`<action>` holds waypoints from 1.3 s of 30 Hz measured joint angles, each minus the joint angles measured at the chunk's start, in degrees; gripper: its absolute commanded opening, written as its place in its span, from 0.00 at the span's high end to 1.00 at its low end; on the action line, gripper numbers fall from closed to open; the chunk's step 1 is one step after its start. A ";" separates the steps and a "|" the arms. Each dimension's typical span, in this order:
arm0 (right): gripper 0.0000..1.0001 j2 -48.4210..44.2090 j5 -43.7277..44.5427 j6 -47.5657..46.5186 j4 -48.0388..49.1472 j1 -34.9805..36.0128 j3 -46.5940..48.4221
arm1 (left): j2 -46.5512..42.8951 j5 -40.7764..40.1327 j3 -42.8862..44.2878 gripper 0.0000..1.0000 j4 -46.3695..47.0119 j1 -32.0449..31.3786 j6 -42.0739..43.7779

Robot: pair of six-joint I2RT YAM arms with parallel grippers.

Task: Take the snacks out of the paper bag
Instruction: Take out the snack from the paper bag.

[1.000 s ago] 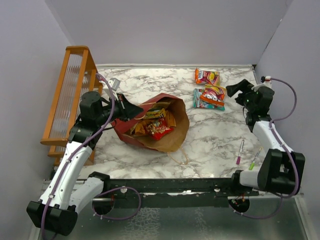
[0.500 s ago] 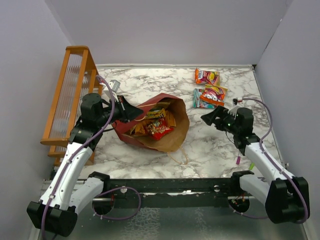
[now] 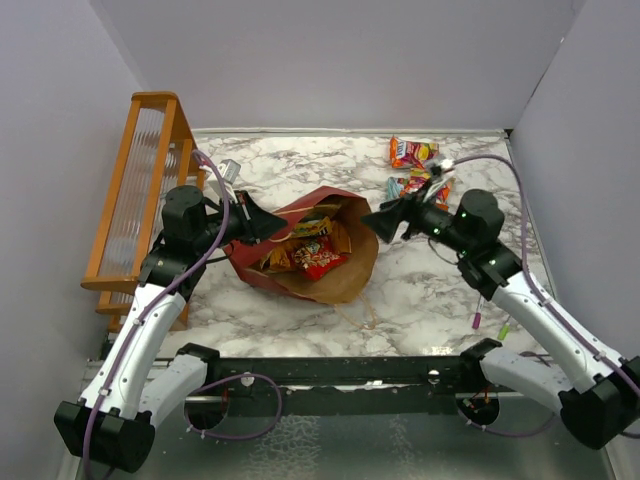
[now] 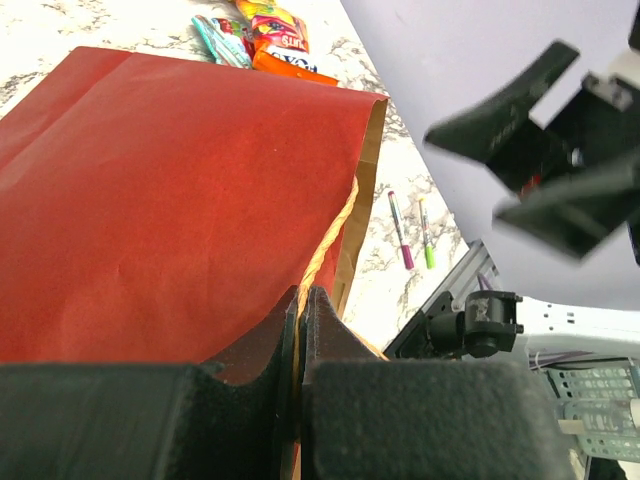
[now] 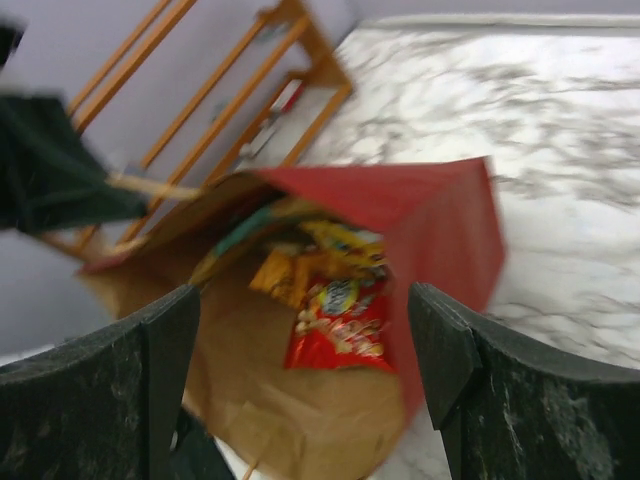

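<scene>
The dark red paper bag (image 3: 345,275) lies on its side, its brown mouth open to the right. Inside show a red packet (image 3: 320,258) and yellow and orange packets (image 3: 312,228). My left gripper (image 3: 262,222) is shut on the bag's tan handle (image 4: 325,235) at the upper rim and holds the mouth open. My right gripper (image 3: 383,224) is open and empty, just right of the mouth and pointing into it. Its wrist view frames the red packet (image 5: 340,330) between the fingers. Three snacks lie on the table at the back right, two orange (image 3: 412,152) and one teal, partly behind my right gripper.
An orange wooden rack (image 3: 140,190) stands along the left edge, close behind my left arm. A pink pen (image 3: 479,305) and a green pen (image 3: 503,328) lie at the front right beside my right arm. Walls close in the table on three sides.
My right arm has swung from the back right corner leftward, past the front of the three snacks on the table, to the bag's mouth. My left gripper and the bag have not moved.
</scene>
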 measured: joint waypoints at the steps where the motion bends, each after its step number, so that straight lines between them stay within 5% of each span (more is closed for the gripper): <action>1: 0.17 0.15 0.09 -1.84 0.15 3.19 -0.09 | 0.00 -0.02 0.00 1.00 -0.02 0.00 -0.04; 8: 0.26 3.54 1.95 -24.83 1.49 26.05 -1.88 | 0.17 -0.02 0.20 1.00 -0.13 0.00 -0.02; 22: 0.23 21.18 9.51 -66.38 -5.07 27.12 3.96 | 0.20 -0.07 0.83 1.00 -0.57 0.00 0.11; 27: 0.24 28.02 12.63 -72.39 -5.73 27.12 6.69 | 0.20 -0.09 1.51 1.00 -1.20 0.00 0.52; 39: 0.49 38.66 13.55 -75.67 -5.68 27.12 9.31 | 0.20 -0.24 1.68 1.00 -2.38 0.00 1.20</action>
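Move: The red snack pack in the open paper bag lies about 13 cm to the right hand's left, level with it fore and aft, and some 23 cm below. In the bag with it, a yellow pack lies about 7 cm farther out and 2 cm more to the left, and an orange pack some 9 cm to the left of the red one. From the left hand, still pinching the bag's handle, the red pack lies about 8 cm right, level fore and aft, and 24 cm below. The right hand swings left and back about 10 cm each way, dropping a little, then sinks steeply some 17 cm into the bag while coming forward again by about as much as it had drawn back, ending close over the red pack. On the way the wrist rolls over and tips the fingers from almost level to pointing left and steeply down, and they start narrowing around the red pack without shutting, while the left hand keeps its place and its hold on the handle. ##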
